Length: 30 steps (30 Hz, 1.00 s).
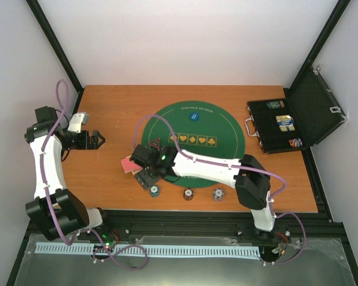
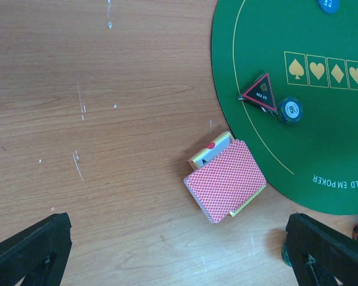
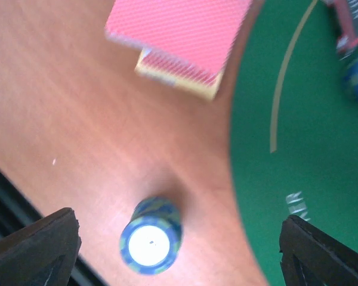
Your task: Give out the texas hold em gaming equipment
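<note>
A blue-and-green poker chip stack [image 3: 150,237] stands on the wood between the wide-apart fingers of my right gripper [image 3: 179,253], touching neither; the gripper is open. From above, the right gripper [image 1: 150,180] hovers by that stack [image 1: 154,190]. Two more chip stacks [image 1: 188,194] [image 1: 218,193] stand along the front edge. Pink-red-backed cards [image 2: 225,179] lie off the mat's edge. A black triangular marker [image 2: 261,93], a single chip [image 2: 290,110] and a blue button [image 2: 328,5] lie on the mat. My left gripper [image 1: 97,140] is open and holds nothing, over bare wood at the left.
The round green felt mat [image 1: 227,149] covers the table's middle. The open black case [image 1: 286,140] sits at the back right with items inside. My right arm stretches across the mat's front. The table's front edge runs just below the chip stacks.
</note>
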### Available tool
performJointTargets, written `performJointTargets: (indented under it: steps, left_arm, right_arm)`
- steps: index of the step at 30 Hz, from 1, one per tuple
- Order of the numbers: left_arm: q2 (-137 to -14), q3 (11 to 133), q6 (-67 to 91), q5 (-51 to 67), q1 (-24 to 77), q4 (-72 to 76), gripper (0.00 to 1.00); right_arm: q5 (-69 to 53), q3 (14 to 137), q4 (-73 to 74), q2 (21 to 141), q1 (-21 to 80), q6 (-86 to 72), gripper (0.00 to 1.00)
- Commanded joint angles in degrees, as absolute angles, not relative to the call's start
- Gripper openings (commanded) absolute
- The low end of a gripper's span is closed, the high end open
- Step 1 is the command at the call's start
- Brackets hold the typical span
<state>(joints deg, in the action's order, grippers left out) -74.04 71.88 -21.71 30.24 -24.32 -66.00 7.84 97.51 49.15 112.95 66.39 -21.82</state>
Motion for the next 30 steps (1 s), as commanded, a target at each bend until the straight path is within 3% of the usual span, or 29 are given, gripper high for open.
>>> performJointTargets:
  steps: [1, 13, 30]
  left_arm:
    - [-73.3, 73.8, -22.8, 31.4, -24.2, -67.1, 1.00]
    - [-73.1, 74.2, -22.7, 31.1, -24.1, -67.1, 1.00]
    - [-73.4, 74.9, -22.6, 31.2, -24.2, -67.2, 1.00]
  right_arm:
    - [7.6, 93.1, 46.6, 112.6, 69.4, -25.7, 0.91]
    - [4.8, 89.8, 43.7, 116.0, 71.3, -26.0, 0.82]
    - [4.6, 88.4, 41.8, 118.5, 71.5, -25.9, 0.57]
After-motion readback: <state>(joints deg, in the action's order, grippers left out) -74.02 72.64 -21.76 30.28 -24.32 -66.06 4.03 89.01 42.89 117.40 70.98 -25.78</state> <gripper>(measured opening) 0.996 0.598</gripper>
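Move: The green chip stack by the near table edge is what the right hand is after: about 5 cm back, 1 cm to its left and some 10 cm below. From that hand the red card packs lie roughly 8 cm ahead and 10 cm left, the chip stack already placed on the mat about 15 cm ahead and 4 cm right, and the brown chip stack about 7 cm back and 15 cm right. From the idle left hand, the green stack is about 15 cm back, 19 cm right and 18 cm below. To the green chip stack the right hand comes down about 8 cm, first slipping back some 4 cm towards the near edge while sinking, then going almost straight down over the stack. The wrist tips slightly more upright, and the fingers narrow from nearly wide open to a bit over half, one on either side of the stack's top; no grip shows yet. ##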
